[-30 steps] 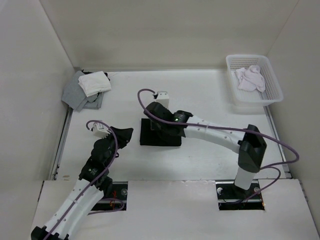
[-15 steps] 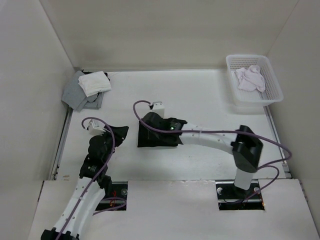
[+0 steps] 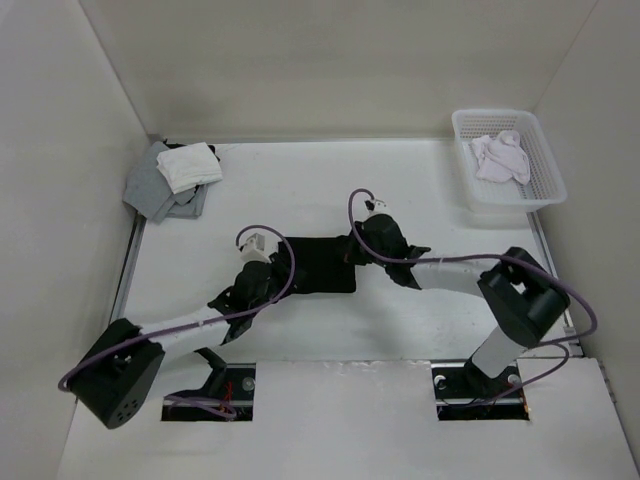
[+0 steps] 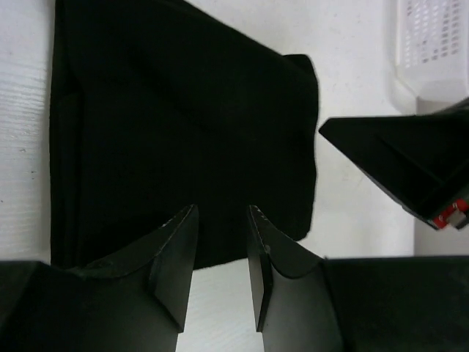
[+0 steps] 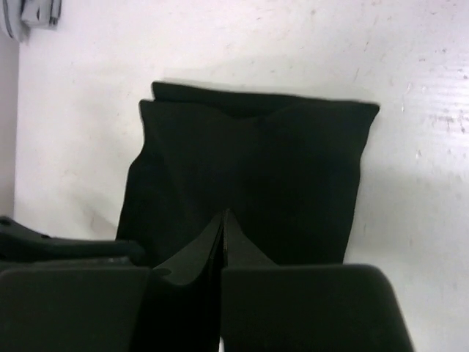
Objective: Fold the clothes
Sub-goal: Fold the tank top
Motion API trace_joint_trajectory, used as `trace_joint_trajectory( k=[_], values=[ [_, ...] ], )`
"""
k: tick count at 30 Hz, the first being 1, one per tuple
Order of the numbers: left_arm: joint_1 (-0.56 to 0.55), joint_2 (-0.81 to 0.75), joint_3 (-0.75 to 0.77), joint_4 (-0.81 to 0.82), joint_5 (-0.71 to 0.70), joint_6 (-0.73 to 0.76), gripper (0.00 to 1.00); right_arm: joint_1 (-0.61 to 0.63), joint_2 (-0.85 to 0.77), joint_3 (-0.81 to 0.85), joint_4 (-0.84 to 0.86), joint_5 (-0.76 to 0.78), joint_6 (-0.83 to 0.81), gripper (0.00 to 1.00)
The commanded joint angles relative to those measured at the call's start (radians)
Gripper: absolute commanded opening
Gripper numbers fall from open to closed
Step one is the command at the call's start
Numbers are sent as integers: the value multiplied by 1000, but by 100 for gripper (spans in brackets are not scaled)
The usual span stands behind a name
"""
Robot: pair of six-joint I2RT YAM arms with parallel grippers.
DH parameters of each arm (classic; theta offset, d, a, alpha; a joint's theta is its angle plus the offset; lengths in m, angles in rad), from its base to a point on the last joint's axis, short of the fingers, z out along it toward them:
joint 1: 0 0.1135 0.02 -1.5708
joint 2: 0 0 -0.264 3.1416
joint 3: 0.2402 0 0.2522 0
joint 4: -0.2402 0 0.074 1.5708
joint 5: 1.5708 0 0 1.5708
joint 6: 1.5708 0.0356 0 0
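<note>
The clothes [image 3: 322, 266] are one black garment, lying as a flat folded rectangle in the middle of the table. My left gripper [image 3: 283, 272] is at its left edge. In the left wrist view, the left gripper [image 4: 222, 213] stands open, its tips just over the near edge of the black cloth [image 4: 183, 132], with nothing between them. My right gripper [image 3: 352, 252] is at the garment's right edge. The right wrist view shows that gripper [image 5: 224, 214] shut, its tips low over the cloth [image 5: 249, 161] and no fold visibly pinched.
Folded grey cloths [image 3: 158, 188] with a white towel [image 3: 188, 165] on top lie at the back left. A white plastic basket [image 3: 457, 128] at the back right holds a pale cloth [image 3: 500, 157]. White walls enclose the table.
The left arm swung in from the left side to the garment's left edge. The right arm drew back from over the garment to its right edge. The garment now lies flat and uncovered.
</note>
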Motion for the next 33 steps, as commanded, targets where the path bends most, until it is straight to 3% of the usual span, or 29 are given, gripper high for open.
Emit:
trace_joint_trajectory(
  k=[1,8,15,20,25,29,33],
  values=[
    [-11,88,23,193,-54,-9,30,-62,84,-6,342,-206,69,1],
    [3,84,-86,216,-57,-29,29,-159,290,-15,575,-270,236,1],
    [55,-98,-112,55,-66,0,30,-193,316,14,557,-234,289,2],
    [61,-296,-28,-149,-109,60,33,-194,160,5,528,-229,255,14],
    [133,-353,81,-336,-189,153,41,-194,-76,-72,465,-206,183,33],
    [257,-341,137,-448,-172,173,48,-222,-337,-194,335,-76,91,46],
    [369,-289,164,-517,-149,176,51,-263,-567,-309,180,108,7,52]
  ],
)
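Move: The folded tank top's middle lies about 7 cm left of the right hand, 1 cm back and some 6 cm below. From the left hand, over its near-left part, it is roughly 5 cm ahead, 5 cm to the right and 4 cm down. The clothes pile is about 27 cm ahead of the left hand and 27 cm to its left; the basket stands some 26 cm ahead of the right hand and 39 cm to its right. Over the folded tank top, the right hand, fingers shut, goes forward and down about 6 cm towards the far-right corner, then rises steeply by some 20 cm and swings right, tipping fingers up and opening halfway. The left dips 3 cm over the near-left part, then lifts and sweeps left and a little forward, opening wider and turning counter-clockwise. Touch can't be seen. ##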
